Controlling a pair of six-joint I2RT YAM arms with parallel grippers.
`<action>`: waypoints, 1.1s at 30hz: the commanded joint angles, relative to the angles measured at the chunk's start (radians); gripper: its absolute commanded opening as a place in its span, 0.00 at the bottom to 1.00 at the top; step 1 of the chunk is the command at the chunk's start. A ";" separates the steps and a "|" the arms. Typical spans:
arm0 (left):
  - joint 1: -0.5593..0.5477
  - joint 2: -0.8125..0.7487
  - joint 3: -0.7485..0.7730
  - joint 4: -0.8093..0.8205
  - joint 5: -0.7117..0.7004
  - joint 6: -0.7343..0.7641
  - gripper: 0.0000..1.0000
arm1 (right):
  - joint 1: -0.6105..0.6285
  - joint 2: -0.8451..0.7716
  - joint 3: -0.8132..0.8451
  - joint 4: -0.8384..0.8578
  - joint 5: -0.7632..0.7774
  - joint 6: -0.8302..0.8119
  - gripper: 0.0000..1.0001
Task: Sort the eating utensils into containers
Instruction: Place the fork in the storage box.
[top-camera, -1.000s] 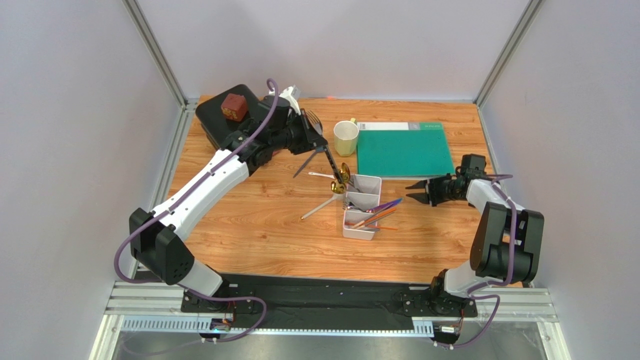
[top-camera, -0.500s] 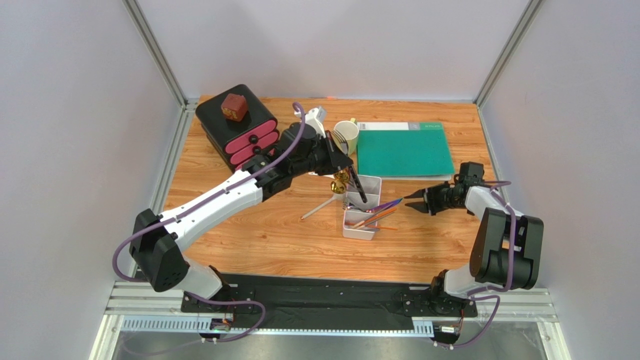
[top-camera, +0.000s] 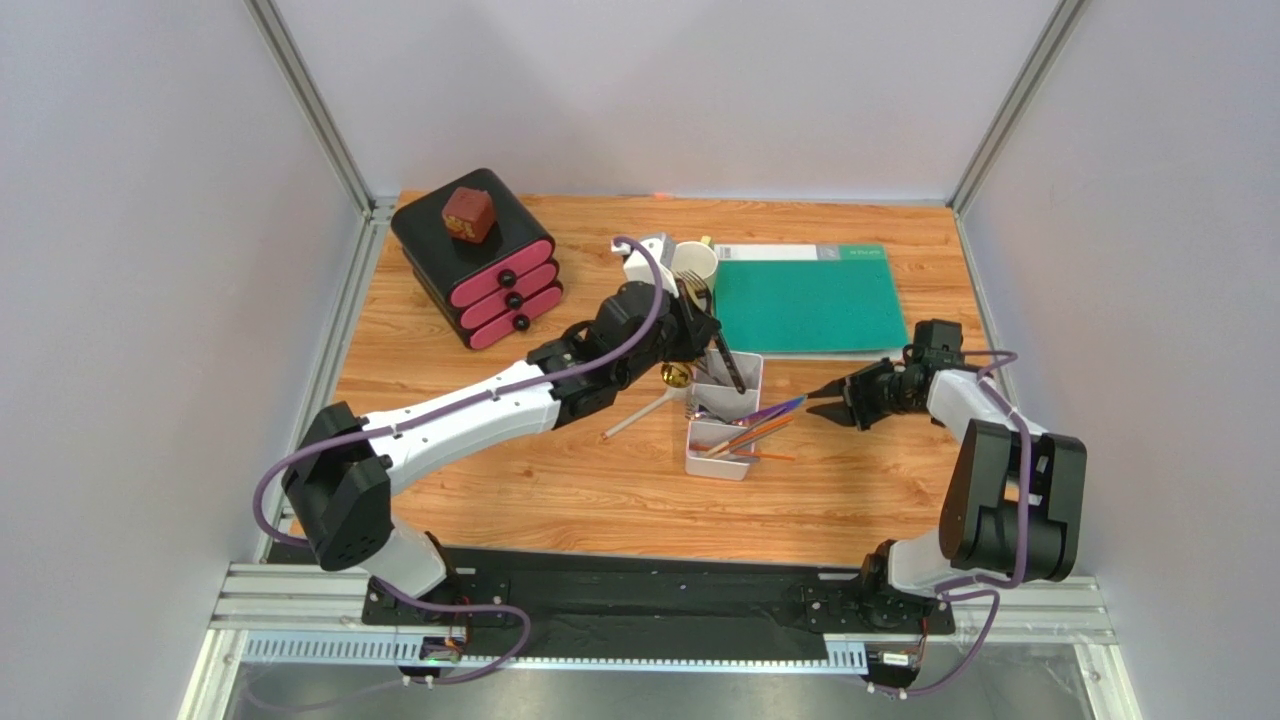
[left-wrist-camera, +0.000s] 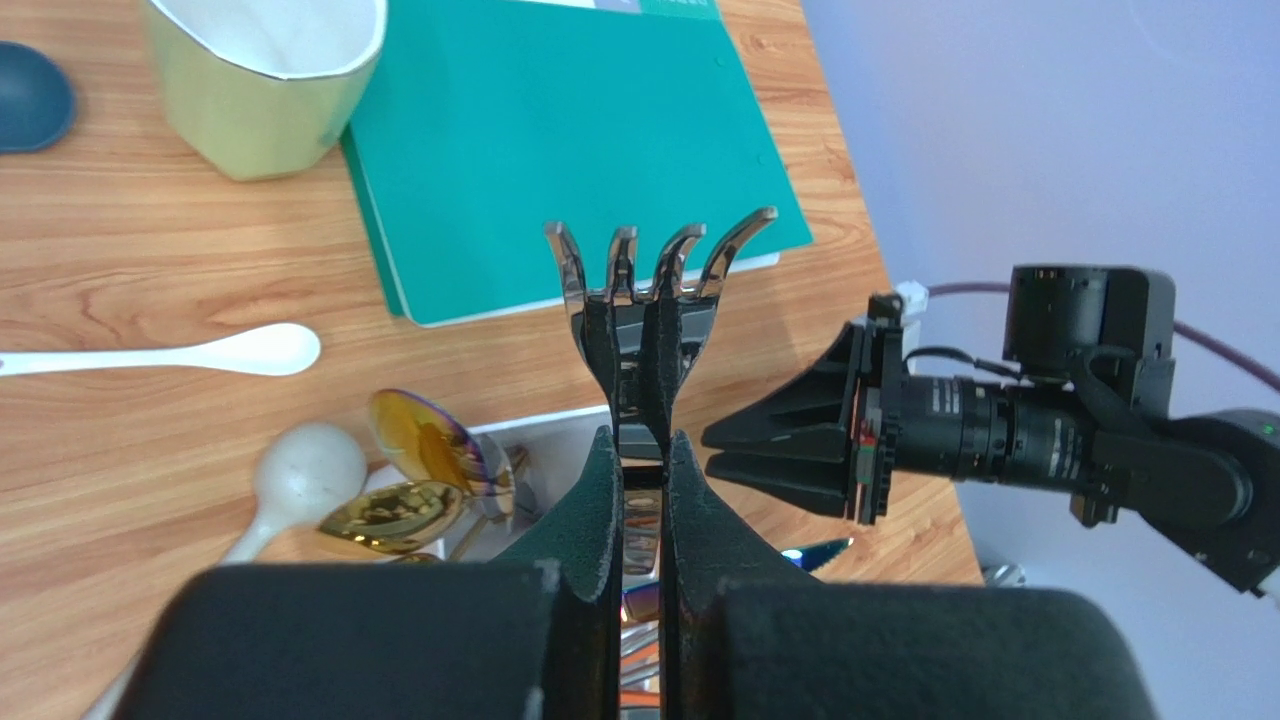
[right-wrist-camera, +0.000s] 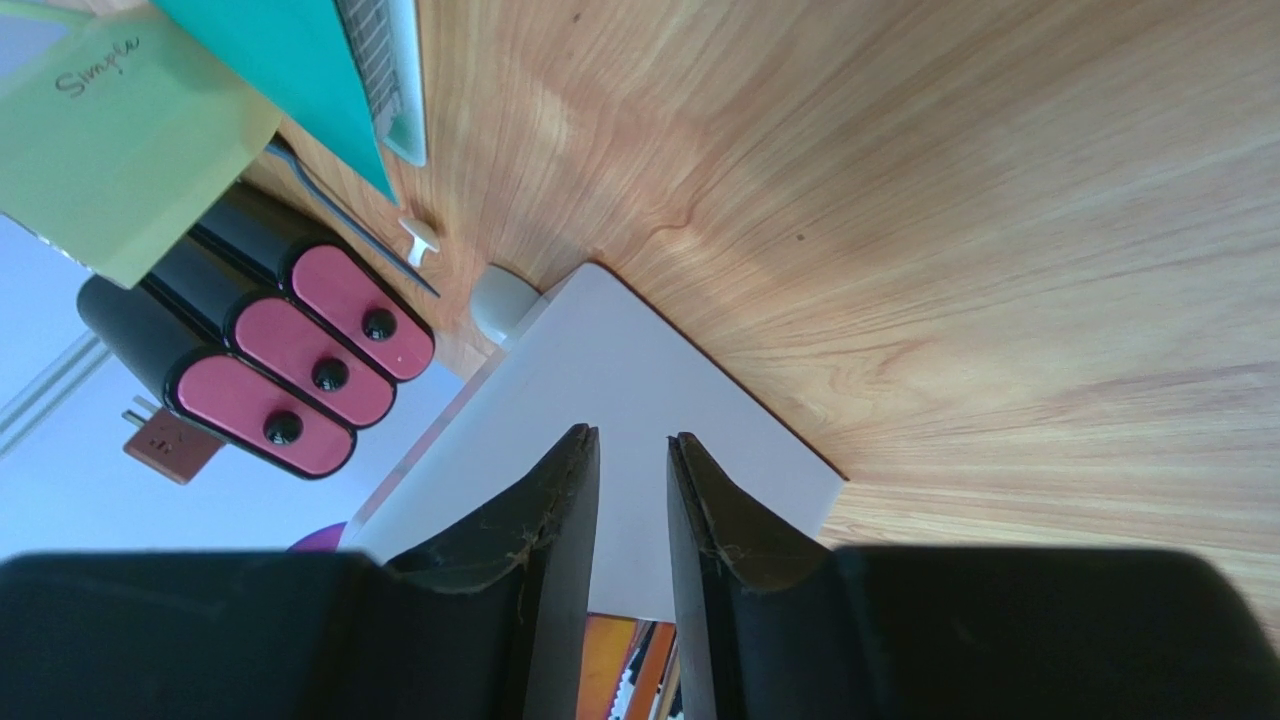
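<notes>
My left gripper (top-camera: 694, 320) (left-wrist-camera: 643, 450) is shut on the neck of a dark metal fork (left-wrist-camera: 658, 278) (top-camera: 724, 365), which slants down over the far compartment of the white divided tray (top-camera: 715, 470) (left-wrist-camera: 549, 428). The near compartment holds an iridescent purple knife and orange-brown chopsticks (top-camera: 759, 425). Out over the tray's left edge lean a gold spoon (left-wrist-camera: 388, 515) and an iridescent spoon (left-wrist-camera: 428, 435); left of it lie two white spoons (left-wrist-camera: 226, 353) (left-wrist-camera: 301, 468). My right gripper (top-camera: 839, 402) (right-wrist-camera: 631, 438) is open and empty, level with the tray's right wall (right-wrist-camera: 646, 375).
A cream cup (top-camera: 691, 270) and a green notebook (top-camera: 809, 300) sit behind the tray. The black box with pink drawers (top-camera: 478, 263), a red-brown block (top-camera: 469, 213) on top, stands at the back left. A dark blue rounded object (left-wrist-camera: 30, 93) lies beside the cup.
My left arm has moved a little to the right, carrying the fork to above the tray. The right gripper has barely moved.
</notes>
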 joint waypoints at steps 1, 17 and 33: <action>-0.031 0.012 -0.026 0.129 -0.048 0.049 0.00 | 0.028 -0.036 0.036 0.026 -0.030 0.002 0.29; -0.086 0.038 -0.132 0.223 -0.111 0.149 0.00 | 0.031 -0.117 -0.070 0.087 -0.045 0.019 0.29; -0.123 0.057 -0.126 0.051 -0.157 0.070 0.01 | 0.032 -0.179 -0.136 0.083 -0.028 0.014 0.29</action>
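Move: The left hand holds the fork, its handle hanging back and down, above the storage box, whose middle lies about 4 cm back, 5 cm to the right and some 21 cm below. The gold spoons stand out of the box's far left corner, 2 cm ahead, 3 cm left and 14 cm below; the mug is roughly 20 cm straight ahead, and the purple knife 3 cm back and 12 cm right. From the right hand the box is level and about 13 cm left. Keeping its shut grip on the fork, the left hand lowers it towards the storage box by some 6 to 7 cm, most of that early and then more slowly, while easing about 2 cm back, so the handle end comes down over the middle compartment. The wrist rolls some 10 degrees, left side rising, with the tines staying uppermost; the empty right hand beside the box shifts about 2 cm back and slightly left, its fingers unchanged. ##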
